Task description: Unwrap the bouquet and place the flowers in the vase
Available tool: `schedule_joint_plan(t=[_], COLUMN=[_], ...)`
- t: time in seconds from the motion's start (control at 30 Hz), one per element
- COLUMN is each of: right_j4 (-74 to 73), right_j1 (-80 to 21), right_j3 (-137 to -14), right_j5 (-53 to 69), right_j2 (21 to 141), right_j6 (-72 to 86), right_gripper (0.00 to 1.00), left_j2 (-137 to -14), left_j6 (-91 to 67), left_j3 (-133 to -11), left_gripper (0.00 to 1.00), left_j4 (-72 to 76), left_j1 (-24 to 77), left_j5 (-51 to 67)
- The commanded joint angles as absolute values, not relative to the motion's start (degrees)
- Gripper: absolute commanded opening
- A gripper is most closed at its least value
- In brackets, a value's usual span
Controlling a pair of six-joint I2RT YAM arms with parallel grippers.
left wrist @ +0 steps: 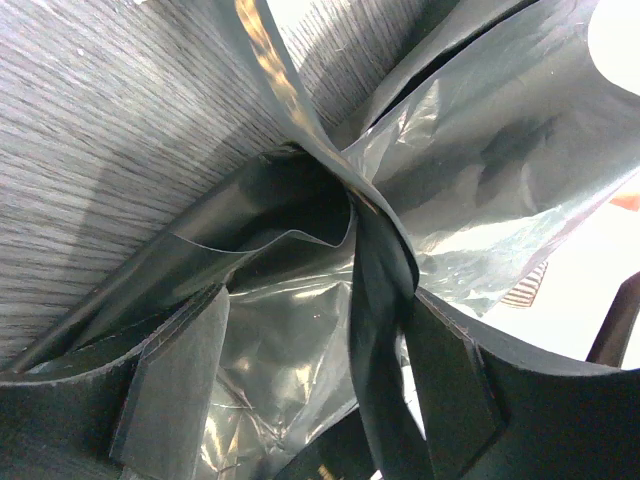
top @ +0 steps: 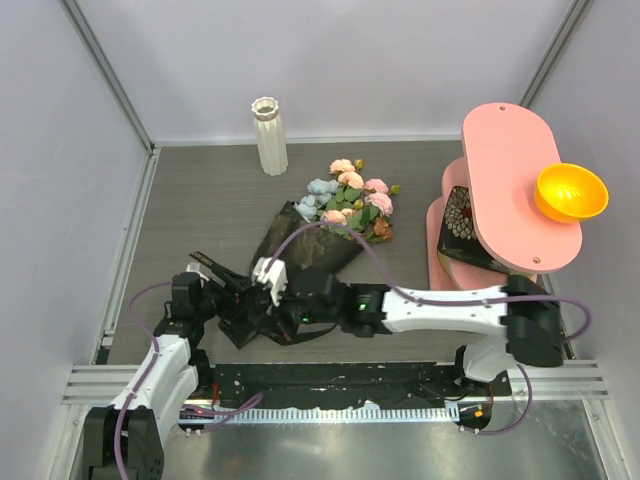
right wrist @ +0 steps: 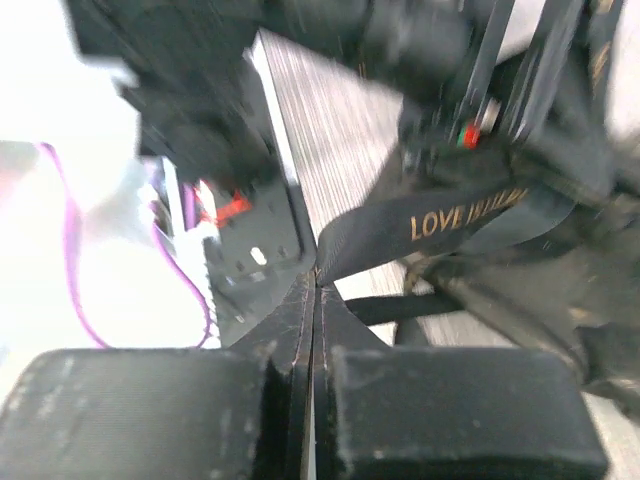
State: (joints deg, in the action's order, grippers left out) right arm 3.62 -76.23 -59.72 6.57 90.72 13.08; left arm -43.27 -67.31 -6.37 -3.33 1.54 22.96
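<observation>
The bouquet lies on the table, its flowers [top: 350, 195] pointing toward the back and its black paper cone [top: 305, 245] narrowing toward me. The white ribbed vase [top: 269, 135] stands upright at the back, apart from both arms. My left gripper [top: 228, 283] is open at the cone's tied neck. In the left wrist view, shiny black wrap [left wrist: 300, 330] and a ribbon strand [left wrist: 380, 330] sit between its fingers [left wrist: 170, 390]. My right gripper [right wrist: 317, 285] is shut, pinching the end of the black ribbon [right wrist: 440, 220], which has gold lettering. It reaches in from the right [top: 262, 292].
A pink three-level stand [top: 510, 180] holding an orange bowl [top: 571, 192] fills the right side, with a dark patterned object [top: 462, 225] beneath it. Grey walls close in the table on the left, back and right.
</observation>
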Motion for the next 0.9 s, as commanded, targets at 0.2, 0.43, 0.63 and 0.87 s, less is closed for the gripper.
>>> schedule_joint_plan(t=[0.2, 0.43, 0.63, 0.87], right_j4=[4.0, -5.3, -11.1, -15.1], right_j1=[-75.8, -75.8, -75.9, -75.8], right_j3=[-65.1, -76.1, -90.5, -107.3], right_j5=[2.6, -11.1, -21.7, -16.8], right_j2=[67.2, 58.7, 57.2, 58.7], right_j6=[14.2, 4.9, -5.0, -12.2], right_gripper=[0.01, 0.01, 0.01, 0.01], left_j2=[-44.6, -44.7, -44.6, -44.8], left_j6=[-66.2, -66.0, -66.1, -66.4], left_j3=[-4.9, -4.7, -4.8, -5.1], left_gripper=[0.76, 0.76, 0.76, 0.76], left_j4=[-2.8, -2.5, -2.5, -2.5], left_j1=[1.7, 1.7, 1.7, 1.7], left_j5=[20.3, 20.3, 20.3, 20.0])
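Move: The right hand already pinches one end of the ribbon, whose crossing over the wrapped stems lies about 12 cm ahead of it, 2 cm to its left and 11 cm below. The flower heads are roughly 36 cm ahead and 20 cm right, 11 cm lower; the vase stands some 45 cm straight ahead and the pink shelf about 22 cm ahead and 43 cm right. From the left hand, that ribbon crossing is some 2 cm ahead, 2 cm right and 1 cm below. Keeping its shut fingers on the ribbon end, the right hand sweeps fast upward, nearly 47 cm, and swings about 22 cm to the right on the way, up from the wrapped stems and towards the pink shelf side, while the wrist tips the fingers some 60 degrees from slanting down to slanting up and forward. The left hand stays low at the wrapped stems with its fingers still wide around the black wrapper, so that only the ribbon is drawn up and away. ##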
